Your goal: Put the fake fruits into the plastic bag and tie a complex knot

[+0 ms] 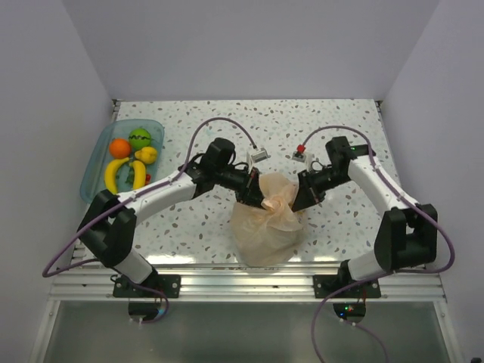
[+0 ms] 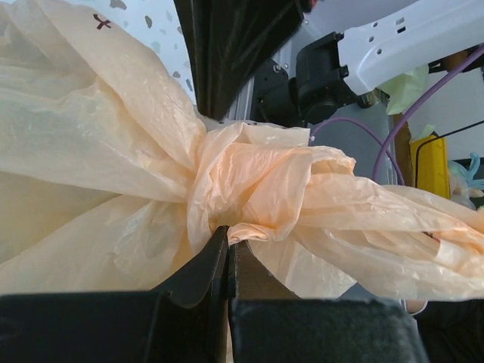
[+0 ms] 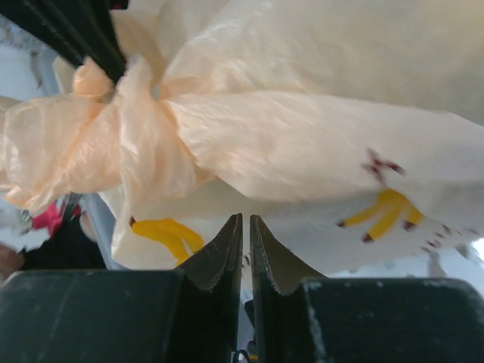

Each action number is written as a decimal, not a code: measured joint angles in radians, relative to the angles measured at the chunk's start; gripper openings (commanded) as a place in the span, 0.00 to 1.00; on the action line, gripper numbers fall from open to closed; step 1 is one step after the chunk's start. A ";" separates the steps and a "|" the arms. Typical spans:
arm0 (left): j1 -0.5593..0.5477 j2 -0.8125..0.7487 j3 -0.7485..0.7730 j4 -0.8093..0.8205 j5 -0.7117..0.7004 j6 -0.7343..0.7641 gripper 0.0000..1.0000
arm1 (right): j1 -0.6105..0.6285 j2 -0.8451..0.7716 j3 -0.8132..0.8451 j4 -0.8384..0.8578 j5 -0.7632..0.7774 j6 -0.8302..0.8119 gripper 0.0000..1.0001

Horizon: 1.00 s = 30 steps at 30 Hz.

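The peach-orange plastic bag (image 1: 261, 231) stands between my arms near the table's front, its neck gathered into a knot (image 1: 277, 201). My left gripper (image 1: 254, 193) is on the knot's left side. In the left wrist view the left gripper (image 2: 228, 230) is shut, pinching a fold of the bag (image 2: 91, 151) just under the knot (image 2: 249, 181). My right gripper (image 1: 302, 198) is at the neck's right side. The right gripper (image 3: 246, 219) is shut to a thin slit, tips against the bag's printed film (image 3: 302, 136), right of the knot (image 3: 128, 121). Fake fruits, an orange (image 1: 119, 147), a green ball (image 1: 139, 137) and bananas (image 1: 115, 175), lie in a tray.
The clear blue tray (image 1: 92, 168) sits at the far left of the speckled table, against the left wall. White walls close in the table on three sides. Purple cables arch over both arms.
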 measured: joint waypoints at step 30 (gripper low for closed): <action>-0.085 0.208 -0.220 1.052 -0.003 -0.702 0.00 | 0.252 -0.109 -0.253 0.839 -0.171 0.754 0.84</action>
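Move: The bunched neck of the plastic bag is still pinched in the left fingertips, its middle about 3 cm to the left hand's right and level with it. From the nearly shut, empty right hand, that neck lies some 5 cm to the left, level fore and aft and about 2 cm above. The bag's filled body lies about 7 cm back, 8 cm left and 7 cm below the right hand. The bag's neck stays pinched in the shut left fingers, which dip about 3 cm, then swing 5 cm to the right and rise again, tilting up towards level. To meet them, the right hand travels some 10 cm left, first swinging back a little, then forward again and rising; its fingers open wide around the left fingertips and level out by about 20 degrees. ##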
